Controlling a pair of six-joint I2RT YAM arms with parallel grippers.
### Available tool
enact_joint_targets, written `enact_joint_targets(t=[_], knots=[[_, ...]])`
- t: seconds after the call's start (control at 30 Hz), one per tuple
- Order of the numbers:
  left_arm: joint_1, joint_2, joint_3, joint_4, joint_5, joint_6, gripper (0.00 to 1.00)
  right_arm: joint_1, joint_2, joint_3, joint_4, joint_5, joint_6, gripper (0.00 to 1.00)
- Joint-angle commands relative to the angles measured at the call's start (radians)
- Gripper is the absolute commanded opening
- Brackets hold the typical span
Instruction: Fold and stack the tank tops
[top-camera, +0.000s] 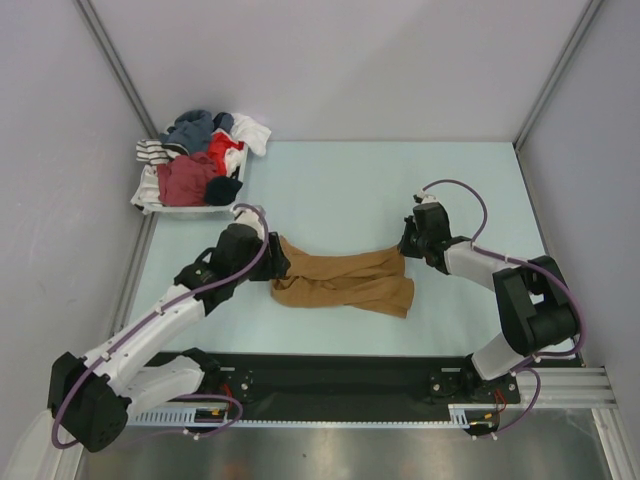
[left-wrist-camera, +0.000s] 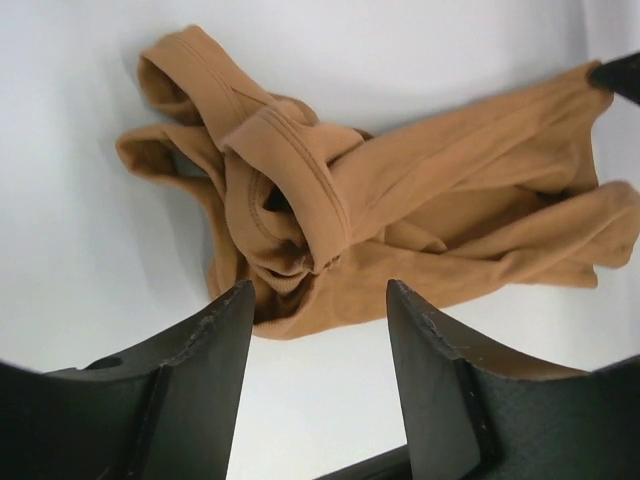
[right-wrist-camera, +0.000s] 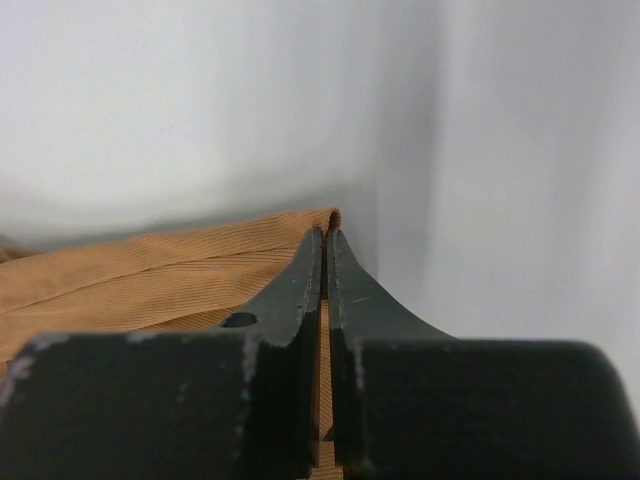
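A tan-brown tank top (top-camera: 345, 280) lies bunched and stretched across the middle of the table. Its twisted straps (left-wrist-camera: 280, 170) lie just beyond my left gripper (left-wrist-camera: 318, 300), which is open, with only bare table between its fingers (left-wrist-camera: 215, 350). In the top view the left gripper (top-camera: 279, 258) sits at the garment's left end. My right gripper (top-camera: 408, 242) is shut on the tank top's right edge. The ribbed cloth (right-wrist-camera: 150, 270) shows pinched between the right gripper's (right-wrist-camera: 326, 235) fingers. A dark maroon red top (top-camera: 187, 178) lies in the bin of clothes.
A white bin (top-camera: 160, 206) at the back left holds mixed clothes: blue, striped, white and red pieces. Grey walls enclose the table on three sides. A black rail (top-camera: 340, 385) runs along the near edge by the arm bases.
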Motion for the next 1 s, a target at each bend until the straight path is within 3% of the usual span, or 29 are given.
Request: enact_joint_targets(t=[0.0,0.1,0.33,0.8,0.9,0.97], knots=[[-0.032,0.004,-0.011,0.046,0.056,0.052,0.61,-0.001,-0.033,-0.002,0.024,-0.005,-0.001,0.0],[-0.084,0.041,0.001,0.056,0.009,0.065,0.63,-0.001,-0.034,-0.005,0.024,-0.007,-0.001,0.0],[-0.092,0.127,0.019,0.07,-0.064,0.086,0.62,0.0,-0.038,-0.008,0.026,-0.015,-0.002,0.0],[-0.092,0.248,0.064,0.116,-0.079,0.111,0.51,-0.003,-0.064,-0.017,0.03,-0.019,-0.004,0.0],[-0.092,0.267,0.078,0.127,-0.082,0.123,0.41,-0.003,-0.065,-0.016,0.027,-0.024,-0.005,0.0],[-0.095,0.283,0.088,0.107,-0.074,0.125,0.24,-0.003,-0.068,-0.017,0.027,-0.025,-0.005,0.0]])
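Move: The raised fold at the left end of the tan tank top lies about 1 cm ahead of the left hand, 3 cm to its right and 6 cm below. The cloth's far-left tip is some 7 cm ahead of the left hand, level with it sideways and 9 cm below; the far-right corner is roughly 6 cm ahead, 27 cm right and 10 cm below. From the right hand, the fold is around 24 cm left, 5 cm back and 1 cm higher. Down about 5 cm and 2 to 3 cm to the right, the open left hand drops onto the tank top's raised fold, easing back slightly first, then forward near the bottom. The wrist rolls its left side up some 10 degrees, and the fingers close about half their gap around the fold's lip. The right hand stays put, still pinching the far-right corner. ##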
